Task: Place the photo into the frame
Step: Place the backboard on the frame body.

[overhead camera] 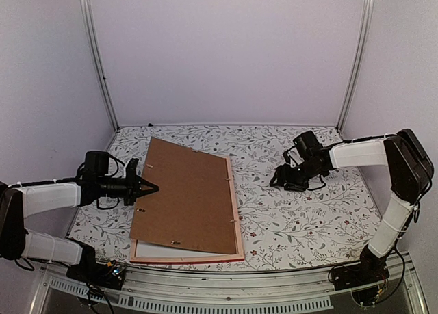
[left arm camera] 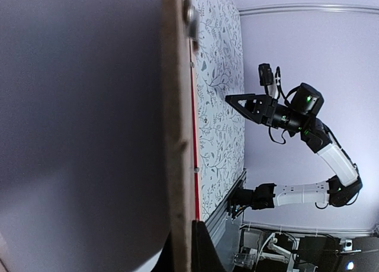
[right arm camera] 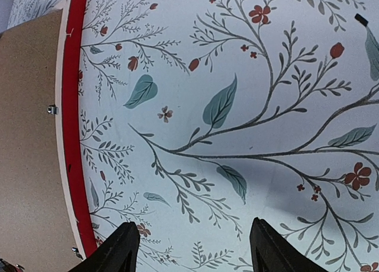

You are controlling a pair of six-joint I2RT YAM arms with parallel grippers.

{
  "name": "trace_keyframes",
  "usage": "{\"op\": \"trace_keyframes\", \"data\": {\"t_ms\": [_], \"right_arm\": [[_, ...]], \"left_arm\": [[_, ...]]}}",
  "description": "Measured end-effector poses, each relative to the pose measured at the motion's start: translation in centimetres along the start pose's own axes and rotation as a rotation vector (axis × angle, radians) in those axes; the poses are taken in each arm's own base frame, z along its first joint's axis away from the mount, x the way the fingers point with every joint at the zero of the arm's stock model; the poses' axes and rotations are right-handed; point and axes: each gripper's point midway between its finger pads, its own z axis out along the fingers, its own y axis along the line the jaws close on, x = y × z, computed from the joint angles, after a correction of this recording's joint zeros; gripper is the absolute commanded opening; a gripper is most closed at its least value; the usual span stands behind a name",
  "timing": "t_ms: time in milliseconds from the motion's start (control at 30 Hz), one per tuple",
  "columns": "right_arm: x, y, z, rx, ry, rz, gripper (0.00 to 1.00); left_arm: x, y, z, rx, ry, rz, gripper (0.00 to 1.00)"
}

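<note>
The frame [overhead camera: 237, 215] lies flat on the floral cloth, its red rail [right arm camera: 73, 106] showing along the right and near sides. A brown backing board [overhead camera: 188, 198] rests skewed on top of it, its left edge lifted. My left gripper [overhead camera: 153, 187] is shut on that left edge; in the left wrist view the board [left arm camera: 174, 106] runs edge-on between the dark fingers [left arm camera: 204, 248]. A white sheet [overhead camera: 147, 249] peeks out under the board's near corner; I cannot tell whether it is the photo. My right gripper [overhead camera: 277, 182] hovers open over bare cloth right of the frame, its fingertips [right arm camera: 118, 248] wide apart.
The floral tablecloth [overhead camera: 301, 218] covers the table. White walls and aluminium posts [overhead camera: 96, 54] close in the back and sides. A metal rail [overhead camera: 239, 286] runs along the near edge. Small metal clips [right arm camera: 52, 109] sit on the frame's back.
</note>
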Motion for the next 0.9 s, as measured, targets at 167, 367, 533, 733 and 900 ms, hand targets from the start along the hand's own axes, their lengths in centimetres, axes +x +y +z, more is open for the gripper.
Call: {"op": "trace_keyframes", "data": {"t_ms": [167, 367, 533, 733, 900], "right_arm": [[0.1, -0.1, 0.1, 0.001, 0.002, 0.001, 0.68], [0.1, -0.1, 0.1, 0.001, 0.003, 0.001, 0.68], [0.1, -0.1, 0.1, 0.002, 0.003, 0.001, 0.68], [0.2, -0.2, 0.4, 0.003, 0.008, 0.003, 0.68], [0.2, -0.2, 0.4, 0.003, 0.007, 0.003, 0.68]], "left_arm": [[0.1, 0.2, 0.0, -0.005, -0.001, -0.001, 0.00], [0.2, 0.4, 0.1, -0.007, -0.002, -0.010, 0.03], [0.4, 0.6, 0.2, -0.015, -0.001, -0.021, 0.08], [0.6, 1.2, 0.5, -0.044, -0.011, -0.021, 0.21], [0.8, 1.9, 0.5, -0.068, -0.017, -0.027, 0.43]]}}
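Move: The left hand already pinches the backboard by its left edge. The backboard's middle is roughly 10 cm to its right and 4 cm lower, about level fore and aft. Its target, the frame body, has its middle about 9 cm to the right, 1 cm ahead and 9 cm down. The frame's near rail runs some 19 cm back, its middle also about 9 cm right. From the right hand, the frame body's middle lies about 25 cm left, 5 cm back and 3 cm lower. The left hand starts out pinching the raised left edge of the backboard and lowers it towards the frame body, sinking about 2 cm, slowly at first and faster at the end. Partway down its shut fingers begin to spread, reaching about a third open and easing the pinch, with the lower finger seemingly still under the board. The wrist hardly turns. ##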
